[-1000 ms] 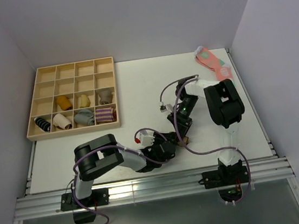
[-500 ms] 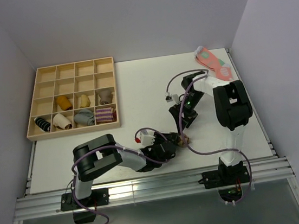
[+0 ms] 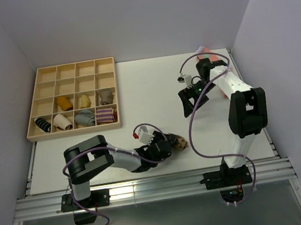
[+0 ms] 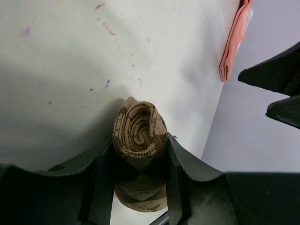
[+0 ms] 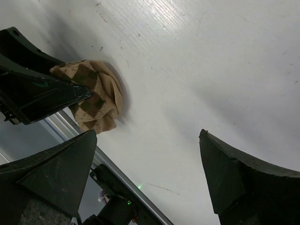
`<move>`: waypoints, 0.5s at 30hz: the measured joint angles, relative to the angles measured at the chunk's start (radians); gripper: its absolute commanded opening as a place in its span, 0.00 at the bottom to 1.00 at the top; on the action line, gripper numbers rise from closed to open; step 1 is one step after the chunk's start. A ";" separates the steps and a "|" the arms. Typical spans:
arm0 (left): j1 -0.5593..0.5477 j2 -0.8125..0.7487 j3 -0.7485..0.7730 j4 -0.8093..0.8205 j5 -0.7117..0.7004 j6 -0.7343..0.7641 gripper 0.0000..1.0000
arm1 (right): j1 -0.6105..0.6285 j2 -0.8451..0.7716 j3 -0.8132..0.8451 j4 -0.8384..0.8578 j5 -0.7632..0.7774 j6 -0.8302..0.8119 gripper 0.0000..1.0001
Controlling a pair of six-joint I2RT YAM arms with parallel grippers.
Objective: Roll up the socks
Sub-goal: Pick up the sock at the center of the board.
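Note:
The tan-brown argyle sock is a tight rolled bundle (image 4: 139,136), its spiral end facing the left wrist camera. It lies low on the table near the front edge (image 3: 178,142). My left gripper (image 3: 171,144) is shut on the sock, one finger on each side of the roll. In the right wrist view the bundle (image 5: 93,96) shows between the left fingers (image 5: 42,91). My right gripper (image 3: 191,103) is open and empty, raised over the table's right middle, well apart from the sock.
A wooden compartment tray (image 3: 51,133) at the back left holds several rolled socks, including a purple-striped one (image 3: 105,116). Pink socks with teal spots (image 3: 214,61) lie at the back right corner, also in the left wrist view (image 4: 233,42). The table's metal front rail (image 3: 149,188) runs close in front of the sock.
My right gripper has let go and drawn back up and to the right, away from the sock. My left gripper stays shut on the roll and has shifted slightly.

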 measured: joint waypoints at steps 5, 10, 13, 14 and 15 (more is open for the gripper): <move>0.033 -0.037 -0.010 0.045 0.042 0.119 0.00 | -0.022 -0.004 0.002 0.001 0.006 0.000 0.97; 0.079 -0.103 -0.049 0.107 0.087 0.216 0.00 | -0.051 -0.026 0.002 0.001 0.011 -0.001 0.97; 0.113 -0.156 -0.063 0.123 0.114 0.279 0.00 | -0.064 -0.056 0.002 0.001 0.011 -0.003 0.97; 0.125 -0.173 -0.063 0.124 0.122 0.300 0.00 | -0.066 -0.067 0.002 0.001 0.011 -0.004 0.97; 0.134 -0.192 -0.063 0.127 0.130 0.318 0.00 | -0.069 -0.080 0.002 0.001 0.011 -0.005 0.97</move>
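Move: The left hand already pinches the rolled sock, whose middle sits about 1 cm to its right and 1 cm below it, close over the board. The sock box's middle lies some 26 cm ahead of the left hand and 45 cm to its left. Nearer are the purple striped sock, about 15 cm ahead and 30 cm left, and the grey-brown sock, about 23 cm ahead and 29 cm left. The rolled sock lies about 9 cm back of the right hand, 9 cm left and 7 cm below. Keeping its grip on the roll, the left hand lifts it off the board, rising about 7 cm with growing speed while easing some 3.5 cm forward and later a little left, towards the box; the wrist tips the fingers upward by roughly 10 degrees. The empty right hand, still wide open, draws off to the right away from the sock by about 2 cm, then rises about as much. ##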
